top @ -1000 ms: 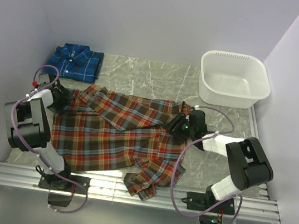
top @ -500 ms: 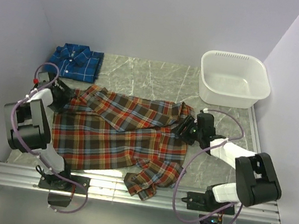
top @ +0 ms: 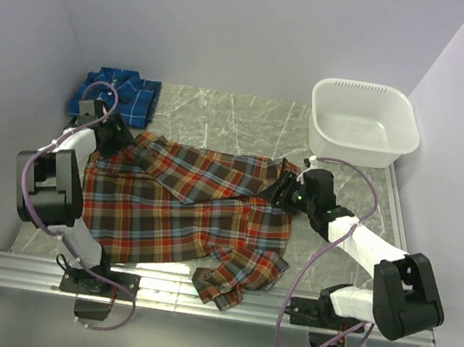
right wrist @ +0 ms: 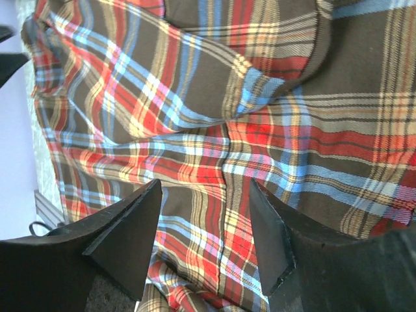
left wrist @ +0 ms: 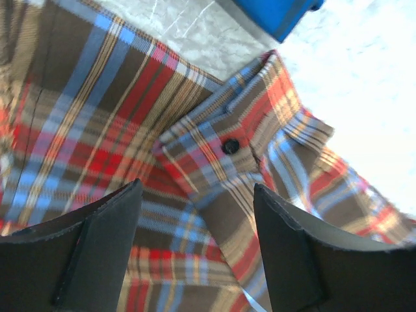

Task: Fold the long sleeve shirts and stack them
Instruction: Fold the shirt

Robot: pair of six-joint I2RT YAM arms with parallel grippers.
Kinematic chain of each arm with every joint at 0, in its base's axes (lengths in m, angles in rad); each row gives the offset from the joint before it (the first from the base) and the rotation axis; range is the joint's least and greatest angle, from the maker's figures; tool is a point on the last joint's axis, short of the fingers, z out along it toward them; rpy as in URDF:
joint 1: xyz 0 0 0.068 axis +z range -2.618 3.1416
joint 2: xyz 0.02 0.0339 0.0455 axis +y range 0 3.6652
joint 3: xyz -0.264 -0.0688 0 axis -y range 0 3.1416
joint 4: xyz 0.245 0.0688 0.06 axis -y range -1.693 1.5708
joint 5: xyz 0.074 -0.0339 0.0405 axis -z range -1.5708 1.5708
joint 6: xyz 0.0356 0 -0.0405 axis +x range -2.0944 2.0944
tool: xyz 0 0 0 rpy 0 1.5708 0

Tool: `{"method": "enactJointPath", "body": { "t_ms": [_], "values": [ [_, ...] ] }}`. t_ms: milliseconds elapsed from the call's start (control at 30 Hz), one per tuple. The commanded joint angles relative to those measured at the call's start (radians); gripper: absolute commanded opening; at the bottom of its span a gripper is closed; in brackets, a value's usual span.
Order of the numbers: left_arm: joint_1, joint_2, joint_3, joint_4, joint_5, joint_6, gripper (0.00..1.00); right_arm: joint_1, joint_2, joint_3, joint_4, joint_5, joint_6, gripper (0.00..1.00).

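The red-orange plaid shirt (top: 183, 210) lies spread on the table, one sleeve folded across its upper part and a bunched cuff at the near edge. The blue plaid shirt (top: 126, 95) lies folded at the back left. My left gripper (top: 118, 137) stands open over the red shirt's far-left sleeve end; in the left wrist view its fingers (left wrist: 97, 240) flank a buttoned cuff (left wrist: 230, 146) with nothing pinched. My right gripper (top: 282, 188) is open at the shirt's right edge, and only plaid cloth (right wrist: 214, 149) shows below its fingertips (right wrist: 130, 227).
A white plastic tub (top: 360, 149) stands at the back right. Grey walls close in the left, back and right sides. A metal rail (top: 213, 297) runs along the near edge. Bare marble tabletop (top: 222, 120) shows behind the red shirt.
My left gripper has moved toward the back, from the shirt's left edge to the sleeve end near the blue shirt. The right arm has stretched out, its gripper staying at the shirt's right edge.
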Motion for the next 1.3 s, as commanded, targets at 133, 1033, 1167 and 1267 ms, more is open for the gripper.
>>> {"method": "enactJointPath", "body": {
  "t_ms": [133,1033,1167,1267],
  "values": [
    [-0.011,0.135,0.076,0.05,0.021,0.102,0.73,0.006,-0.045,-0.006,0.055,-0.03,-0.056,0.64],
    [-0.1,0.01,0.16,-0.1,-0.009,0.009,0.01,0.006,-0.019,-0.004,0.068,-0.029,-0.087,0.64],
    [-0.1,-0.072,0.157,-0.194,-0.071,-0.062,0.01,0.006,-0.011,0.014,0.057,-0.016,-0.096,0.64],
    [-0.1,-0.119,0.133,-0.244,-0.133,-0.095,0.0,0.008,-0.008,0.027,0.053,-0.009,-0.102,0.64]
  ]
}}
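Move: The buttoned cuff of the folded-over sleeve lies just under my left fingertips, some 2 cm ahead, 3 cm to the right and about 5 cm below them. The sleeve's middle is roughly 24 cm to my left hand's right and 4 cm nearer me; the blue folded shirt's middle is about 14 cm ahead of that hand and 2 cm to its left. From my right hand the cuff is some 45 cm left and 11 cm farther out. I sink my open left hand about 5 cm onto the buttoned cuff, easing slightly forward and right with a small clockwise turn. Down there I close the fingers from wide open to shut, pinching the cuff's cloth beside the button, then lift it quickly by about 10 cm, drifting a little farther right and back. ##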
